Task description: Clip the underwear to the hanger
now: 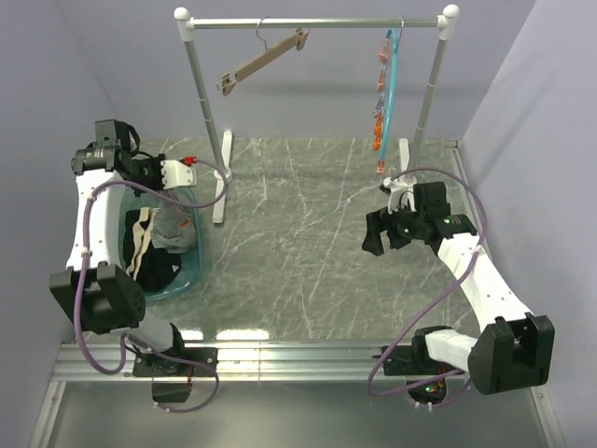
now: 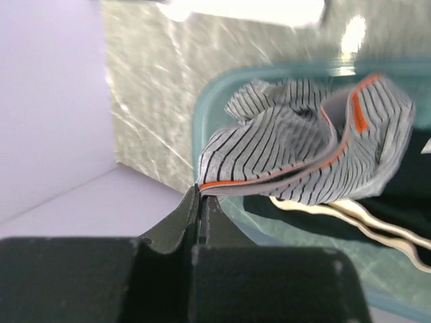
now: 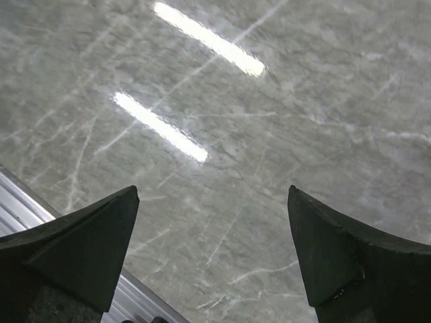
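Observation:
The underwear [image 2: 303, 145], grey-and-white striped with an orange-edged waistband, hangs bunched over the teal basket [image 2: 202, 114]. My left gripper [image 2: 200, 192] is shut on the waistband's edge and holds it lifted. In the top view the underwear [image 1: 177, 229] is a grey bundle at the basket's far end, under my left gripper [image 1: 166, 198]. The wooden hanger [image 1: 266, 61] hangs tilted by its metal hook on the rail at the back. My right gripper [image 1: 384, 238] is open and empty over the table's right half; its wrist view [image 3: 212, 202] shows only bare marble.
The teal basket [image 1: 191, 271] at the left holds dark and cream clothing [image 1: 145, 247]. A white clothes rack [image 1: 201, 84] stands at the back, with a teal-blue hanger with orange clips [image 1: 390, 84] on its right side. Purple walls enclose the table.

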Robot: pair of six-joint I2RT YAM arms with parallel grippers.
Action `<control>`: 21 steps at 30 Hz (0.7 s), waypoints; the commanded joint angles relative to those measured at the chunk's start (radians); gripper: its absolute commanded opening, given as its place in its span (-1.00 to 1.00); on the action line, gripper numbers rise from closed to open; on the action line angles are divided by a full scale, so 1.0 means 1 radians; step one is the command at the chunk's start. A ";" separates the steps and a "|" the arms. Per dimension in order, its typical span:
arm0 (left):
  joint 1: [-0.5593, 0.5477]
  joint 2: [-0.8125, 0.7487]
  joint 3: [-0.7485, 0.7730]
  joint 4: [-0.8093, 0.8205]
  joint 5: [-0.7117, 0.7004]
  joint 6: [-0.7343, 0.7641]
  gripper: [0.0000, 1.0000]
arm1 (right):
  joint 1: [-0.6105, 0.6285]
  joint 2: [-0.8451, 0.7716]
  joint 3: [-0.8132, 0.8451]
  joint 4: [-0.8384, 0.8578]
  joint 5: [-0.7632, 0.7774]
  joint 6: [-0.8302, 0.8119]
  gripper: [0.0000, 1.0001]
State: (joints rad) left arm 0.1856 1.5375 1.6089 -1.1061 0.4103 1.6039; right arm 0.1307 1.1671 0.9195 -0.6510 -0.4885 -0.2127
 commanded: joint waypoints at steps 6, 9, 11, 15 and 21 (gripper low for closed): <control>-0.141 -0.166 0.154 -0.006 0.114 -0.344 -1.00 | -0.002 -0.095 0.047 0.109 -0.150 0.006 0.96; -0.245 -0.197 0.192 0.040 0.087 -0.468 -1.00 | -0.002 -0.125 0.039 0.152 -0.197 0.009 0.96; -0.322 -0.203 0.207 0.092 0.058 -0.580 -1.00 | -0.002 -0.144 0.022 0.184 -0.226 0.019 0.96; -0.463 -0.192 0.223 0.152 -0.034 -0.763 -1.00 | -0.003 -0.187 -0.007 0.249 -0.326 0.039 0.95; -0.658 -0.123 0.224 0.207 -0.134 -1.035 -0.99 | -0.002 -0.184 -0.030 0.214 -0.341 0.019 0.96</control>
State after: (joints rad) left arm -0.4187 1.3777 1.8069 -0.9638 0.3439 0.7757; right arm 0.1307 0.9943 0.9138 -0.4496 -0.7902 -0.1856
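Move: The left gripper already pinches the striped underwear by its orange waistband, with the open right gripper about 51 cm to its right, 11 cm nearer the bases and 9 cm lower. From the left hand, the basket's middle is some 18 cm below, 5 cm left and 2 cm back; the wooden hanger is roughly 19 cm ahead, 23 cm right and 12 cm higher. For the right hand, the underwear hangs about 52 cm left and 7 cm ahead, near its own height. Keeping its pinch on the waistband, the left hand sweeps the underwear about 22 cm to the right towards the open right gripper, climbing some 14 cm before levelling off and drawing back a little, while its fingers swing rightward by about 30 degrees. The right hand, empty and still wide open, rises and eases left, its fingers tipping up and round to the left. ##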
